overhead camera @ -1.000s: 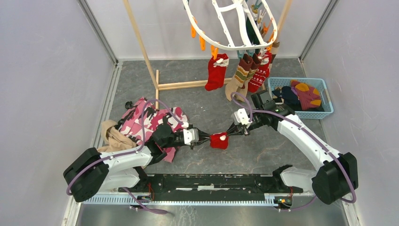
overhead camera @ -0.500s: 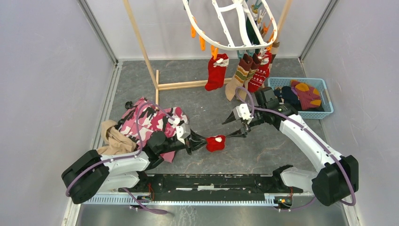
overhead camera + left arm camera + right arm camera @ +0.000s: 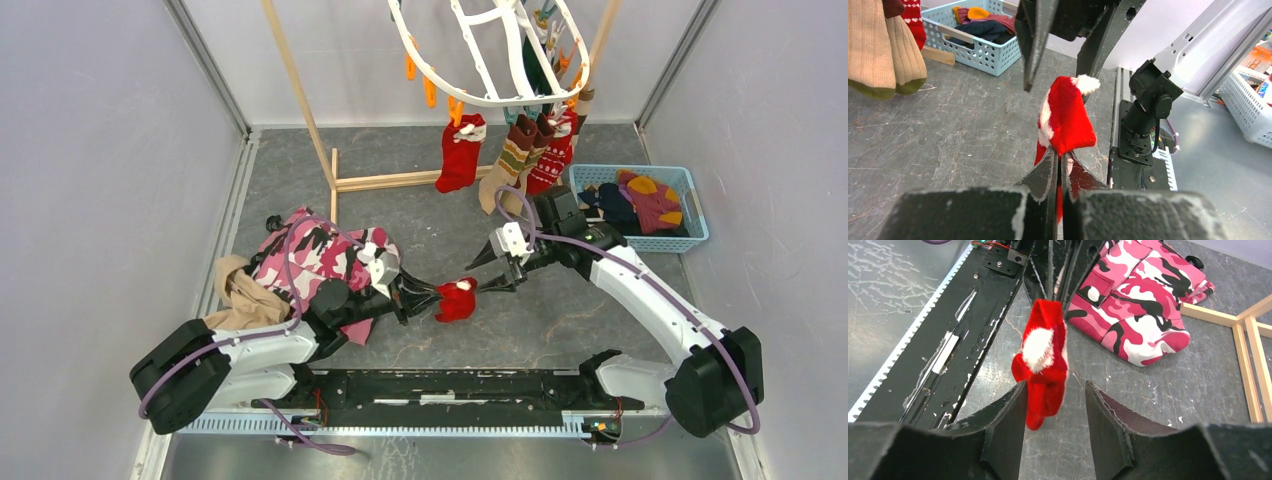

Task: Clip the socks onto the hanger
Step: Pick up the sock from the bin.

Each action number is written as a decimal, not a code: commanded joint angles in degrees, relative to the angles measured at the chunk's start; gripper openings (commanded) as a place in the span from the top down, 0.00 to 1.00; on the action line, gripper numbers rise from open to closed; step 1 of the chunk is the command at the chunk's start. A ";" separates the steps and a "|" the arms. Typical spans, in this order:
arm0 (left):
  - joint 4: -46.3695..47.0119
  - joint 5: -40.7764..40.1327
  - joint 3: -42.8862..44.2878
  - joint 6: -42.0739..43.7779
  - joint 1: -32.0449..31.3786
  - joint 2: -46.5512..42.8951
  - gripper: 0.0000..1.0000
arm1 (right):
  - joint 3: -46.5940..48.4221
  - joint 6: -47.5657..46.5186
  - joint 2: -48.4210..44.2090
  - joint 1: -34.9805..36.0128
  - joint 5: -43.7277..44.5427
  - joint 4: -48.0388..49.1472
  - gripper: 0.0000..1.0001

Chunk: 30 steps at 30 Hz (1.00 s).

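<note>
My left gripper [image 3: 430, 295] [image 3: 1059, 152] is shut on a small red sock [image 3: 456, 299] [image 3: 1066, 120] [image 3: 1043, 360] with white fluffy trim, held well above the grey floor at the centre. Facing it from the right, my right gripper [image 3: 487, 272] [image 3: 1055, 387] stands open, its jaws on either side of the sock's free end without pinching it. The white oval hanger [image 3: 470, 98] hangs at the top. Four socks hang from its clips: a plain red one [image 3: 460, 152], two tan-striped ones [image 3: 510, 160] and a red patterned one [image 3: 553, 155]. More socks [image 3: 640, 200] lie in the basket.
A blue plastic basket [image 3: 690, 240] sits at the right, near my right arm. The pink camouflage cloth [image 3: 315, 255] and a tan cloth [image 3: 240, 292] lie at the left beside my left arm. The wooden pole rack [image 3: 300, 95] with its base bar [image 3: 390, 181] stands behind.
My right gripper has let go of the red sock and opened, staying close to it. My left gripper keeps hold of the sock and has drawn it slightly left.
</note>
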 commanded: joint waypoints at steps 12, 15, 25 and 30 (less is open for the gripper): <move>0.84 -2.42 2.64 -4.60 -0.10 0.96 0.98 | 0.40 -0.70 -1.74 1.08 -1.28 0.87 1.00; -2.16 -2.88 2.47 -3.38 -0.10 -0.58 0.98 | 0.77 -0.62 -1.57 1.14 -1.47 0.38 1.00; -14.73 -3.19 3.52 2.42 -0.10 -9.29 0.62 | 2.19 2.51 -1.25 0.63 -1.73 0.69 1.00; -23.63 -8.65 4.99 3.69 -0.01 -16.26 0.23 | 2.80 1.86 -1.97 -1.03 -1.49 -0.34 1.00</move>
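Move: The red sock, still pinched in the left fingers, has its middle about 4 cm to the right of that hand, 1 cm back and 2 cm below; from the open right hand it lies some 3 cm left, 3 cm back and 3 cm below. The camouflage cloth is about 22 cm left of the left hand, 3 cm ahead and 18 cm lower. The hanging red sock is roughly 28 cm ahead of the left hand, 4 cm right and 3 cm higher. Right fingers pinch the sock's cuff, then the left ones let go, backing about 2 cm left and up. ##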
